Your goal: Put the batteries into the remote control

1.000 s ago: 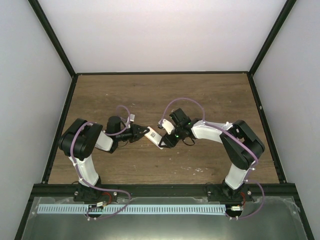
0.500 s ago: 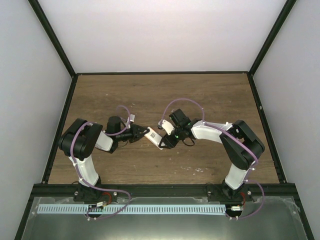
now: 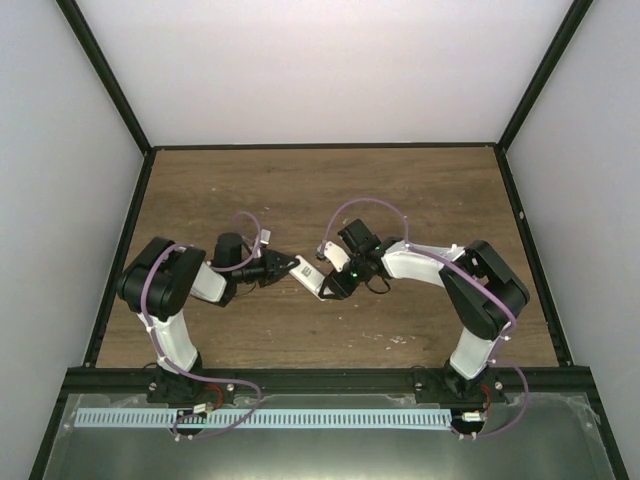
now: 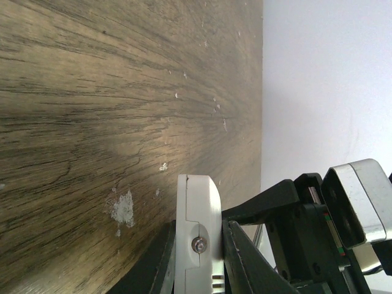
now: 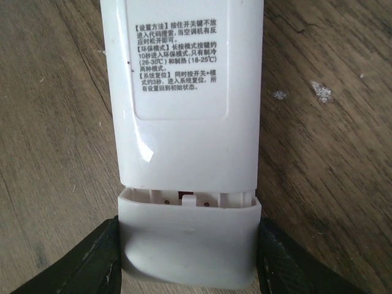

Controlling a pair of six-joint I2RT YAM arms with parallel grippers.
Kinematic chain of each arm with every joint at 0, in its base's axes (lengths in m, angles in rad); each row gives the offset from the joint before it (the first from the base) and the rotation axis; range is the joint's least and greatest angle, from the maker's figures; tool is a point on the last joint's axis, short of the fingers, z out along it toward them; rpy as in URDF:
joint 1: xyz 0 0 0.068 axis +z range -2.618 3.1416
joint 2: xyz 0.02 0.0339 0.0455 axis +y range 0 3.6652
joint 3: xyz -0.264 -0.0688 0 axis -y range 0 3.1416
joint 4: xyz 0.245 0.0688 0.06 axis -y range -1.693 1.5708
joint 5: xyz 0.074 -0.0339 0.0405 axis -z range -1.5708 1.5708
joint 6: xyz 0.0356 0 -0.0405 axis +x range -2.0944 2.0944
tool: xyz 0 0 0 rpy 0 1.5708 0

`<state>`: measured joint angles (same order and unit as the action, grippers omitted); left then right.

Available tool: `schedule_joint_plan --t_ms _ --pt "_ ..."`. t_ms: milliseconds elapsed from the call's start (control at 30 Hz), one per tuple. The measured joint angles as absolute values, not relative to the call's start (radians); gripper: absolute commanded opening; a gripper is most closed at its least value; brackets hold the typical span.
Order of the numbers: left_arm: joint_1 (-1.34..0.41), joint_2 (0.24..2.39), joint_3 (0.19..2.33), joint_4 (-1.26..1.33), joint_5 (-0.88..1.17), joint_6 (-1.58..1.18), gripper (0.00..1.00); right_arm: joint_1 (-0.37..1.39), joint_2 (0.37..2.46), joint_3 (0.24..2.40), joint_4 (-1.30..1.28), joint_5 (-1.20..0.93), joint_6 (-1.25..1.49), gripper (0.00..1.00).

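Note:
The white remote control [image 3: 307, 273] is held back side up just above the table between both arms. My left gripper [image 3: 287, 267] is shut on one end of it; in the left wrist view the remote [image 4: 197, 226] sits edge-on between the two fingers [image 4: 245, 257]. My right gripper [image 3: 329, 285] is shut on the plain white cover piece [image 5: 187, 245] at the remote's other end. The remote's back carries a printed label [image 5: 177, 61]. A narrow gap between cover and body shows the compartment's inner wall. The orange batteries are not in view.
The brown wooden table [image 3: 420, 190] has white scuff marks [image 4: 121, 207]. Black frame rails [image 3: 320, 146] and white walls bound it at the back and sides. A metal shelf [image 3: 320, 430] lies beyond the near edge.
My right gripper has crept slightly left toward the left gripper. The remote stays held between both grippers and has hardly shifted.

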<state>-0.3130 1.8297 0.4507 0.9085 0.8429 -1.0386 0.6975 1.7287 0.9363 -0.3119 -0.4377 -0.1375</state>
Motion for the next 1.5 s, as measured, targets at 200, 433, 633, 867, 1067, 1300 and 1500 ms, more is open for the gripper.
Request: schedule_joint_plan --t_ms 200,433,633,867,1067,1300,1500 --pt "-0.313 1.830 0.451 0.904 0.845 -1.039 0.00 0.704 1.729 0.952 -0.339 -0.429 -0.118 0.49" --pt "-0.313 1.830 0.451 0.902 0.847 -1.039 0.00 0.717 1.742 0.974 -0.364 -0.412 -0.107 0.52" --pt "-0.313 1.830 0.451 0.900 0.847 -1.039 0.00 0.732 1.753 0.974 -0.362 -0.396 -0.096 0.55" --pt "-0.313 1.830 0.451 0.900 0.847 -1.039 0.00 0.738 1.755 0.974 -0.361 -0.387 -0.096 0.60" --pt "-0.313 1.830 0.451 0.901 0.844 -1.039 0.00 0.744 1.755 0.974 -0.362 -0.381 -0.097 0.72" --pt "-0.313 1.830 0.451 0.903 0.839 -1.039 0.00 0.749 1.712 0.976 -0.366 -0.376 -0.101 0.82" --pt "-0.313 1.828 0.451 0.903 0.835 -1.039 0.00 0.749 1.661 0.993 -0.372 -0.351 -0.104 0.83"
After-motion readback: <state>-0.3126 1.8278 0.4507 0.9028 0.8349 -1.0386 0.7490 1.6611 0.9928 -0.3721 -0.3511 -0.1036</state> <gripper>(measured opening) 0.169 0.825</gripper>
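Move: The battery cover is between my right fingers, its middle within about 1 cm of my hand point and slightly below. It sits on the remote's open end, with the battery bay about 1 cm ahead and 1 cm to the left. The remote's middle lies some 3 cm ahead and 3 cm left of my right hand. From my left hand, still gripping the far end of the remote, the cover is about 6 cm back, 6 cm right and 2 cm lower. I ease my right hand less than 1 cm back, left and down, tilting a few degrees, while the fingers slowly slacken on the battery cover. Then I spread them wide, let go of its side edges and rise about 4 cm straight off it, drifting slightly forward and left. My left hand holds the remote steady throughout. ##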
